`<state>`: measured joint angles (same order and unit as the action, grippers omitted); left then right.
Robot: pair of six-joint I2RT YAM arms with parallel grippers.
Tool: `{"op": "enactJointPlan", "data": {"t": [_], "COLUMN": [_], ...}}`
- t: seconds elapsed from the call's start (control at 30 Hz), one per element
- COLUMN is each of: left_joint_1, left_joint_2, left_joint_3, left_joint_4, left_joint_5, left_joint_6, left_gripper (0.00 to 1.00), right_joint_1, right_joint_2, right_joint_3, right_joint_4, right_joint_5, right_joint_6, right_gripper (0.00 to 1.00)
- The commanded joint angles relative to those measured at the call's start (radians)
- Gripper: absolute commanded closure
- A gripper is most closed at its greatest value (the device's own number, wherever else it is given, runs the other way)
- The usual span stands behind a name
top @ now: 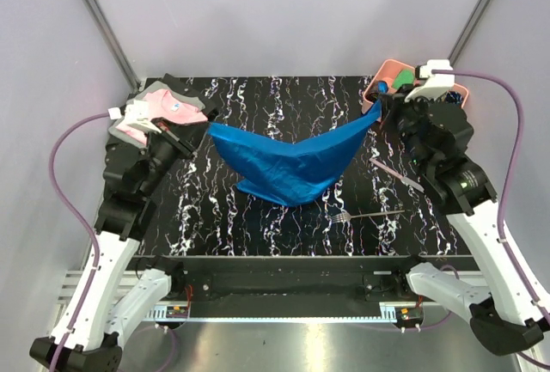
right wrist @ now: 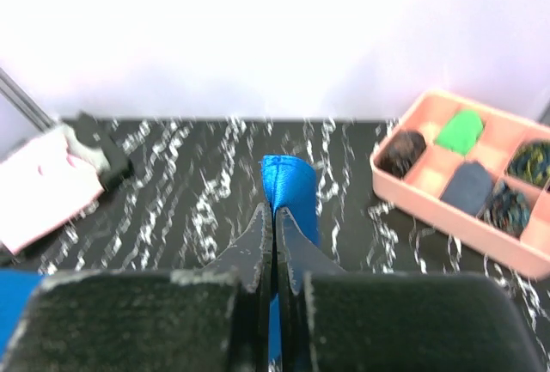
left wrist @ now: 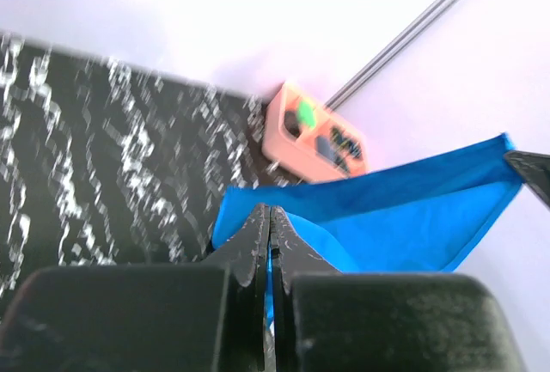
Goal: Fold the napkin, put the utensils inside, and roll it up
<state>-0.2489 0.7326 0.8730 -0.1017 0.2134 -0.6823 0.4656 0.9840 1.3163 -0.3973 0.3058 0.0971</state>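
The royal-blue napkin [top: 284,164] hangs stretched between both grippers above the black marbled table [top: 258,97], sagging in the middle with its lower fold touching the tabletop. My left gripper [top: 206,128] is shut on the napkin's left corner; in the left wrist view the gripper [left wrist: 269,210] pinches blue cloth [left wrist: 404,217]. My right gripper [top: 379,114] is shut on the right corner, and in the right wrist view the gripper [right wrist: 273,209] has the napkin [right wrist: 289,181] bunched past its tips. A silver fork [top: 365,215] and a second slim utensil [top: 395,173] lie on the table at the right front.
A pink compartment tray [top: 388,76] with small dark and green cloth bundles stands at the back right, also in the right wrist view as the tray [right wrist: 516,247]. A pink folded shirt [top: 163,106] lies at the back left. White walls enclose the table.
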Motion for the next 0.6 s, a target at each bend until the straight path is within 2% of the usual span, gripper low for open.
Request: {"op": "enactJointPlan", "data": {"t": [0.0, 0.13, 0.33, 0.43, 0.57], "left_joint_1": [0.007, 0.031, 0.082, 0.099, 0.111], "left_joint_2": [0.020, 0.120, 0.261, 0.301, 0.306], "left_joint_3": [0.067, 0.110, 0.293, 0.375, 0.457], "left_joint_4": [0.005, 0.071, 0.099, 0.116, 0.103], "left_joint_5": [0.000, 0.006, 0.020, 0.032, 0.041], "left_joint_6": [0.000, 0.001, 0.032, 0.033, 0.043], "left_gripper": [1.00, 1.00, 1.00, 1.00, 1.00], "right_joint_1": [0.010, 0.007, 0.004, 0.004, 0.005], "right_joint_2": [0.070, 0.241, 0.412, 0.432, 0.412], "right_joint_3": [0.047, 0.135, 0.380, 0.468, 0.506], "right_joint_4": [0.067, 0.092, 0.094, 0.095, 0.095], "right_joint_5": [-0.010, 0.068, 0.070, 0.061, 0.029], "right_joint_6": [-0.033, -0.062, -0.129, -0.148, -0.169], "right_gripper": [1.00, 1.00, 1.00, 1.00, 1.00]}}
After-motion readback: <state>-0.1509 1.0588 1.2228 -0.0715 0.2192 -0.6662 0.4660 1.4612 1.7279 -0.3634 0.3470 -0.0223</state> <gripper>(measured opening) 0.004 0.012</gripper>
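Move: Both grippers already hold the blue napkin's upper corners high over the table; the napkin's middle hangs about 18 cm right of and 18 cm below the left hand, and some 19 cm left of, 4 cm back from and 23 cm below the right. From the right hand, the fork is roughly 12 cm back and 2 cm left, the knife 2 cm back and 11 cm right, and the pink bin 19 cm ahead and 15 cm right, all some 38 cm lower. Fling the hanging napkin outward: keep both grippers shut on its corners and swing them forward over the table, the right about 11 cm with a drift of some 4 cm to the left, the left about 8 cm. Let the right dip slightly on the way and come back up, while the left climbs about 7 cm in all, mostly at the end. ##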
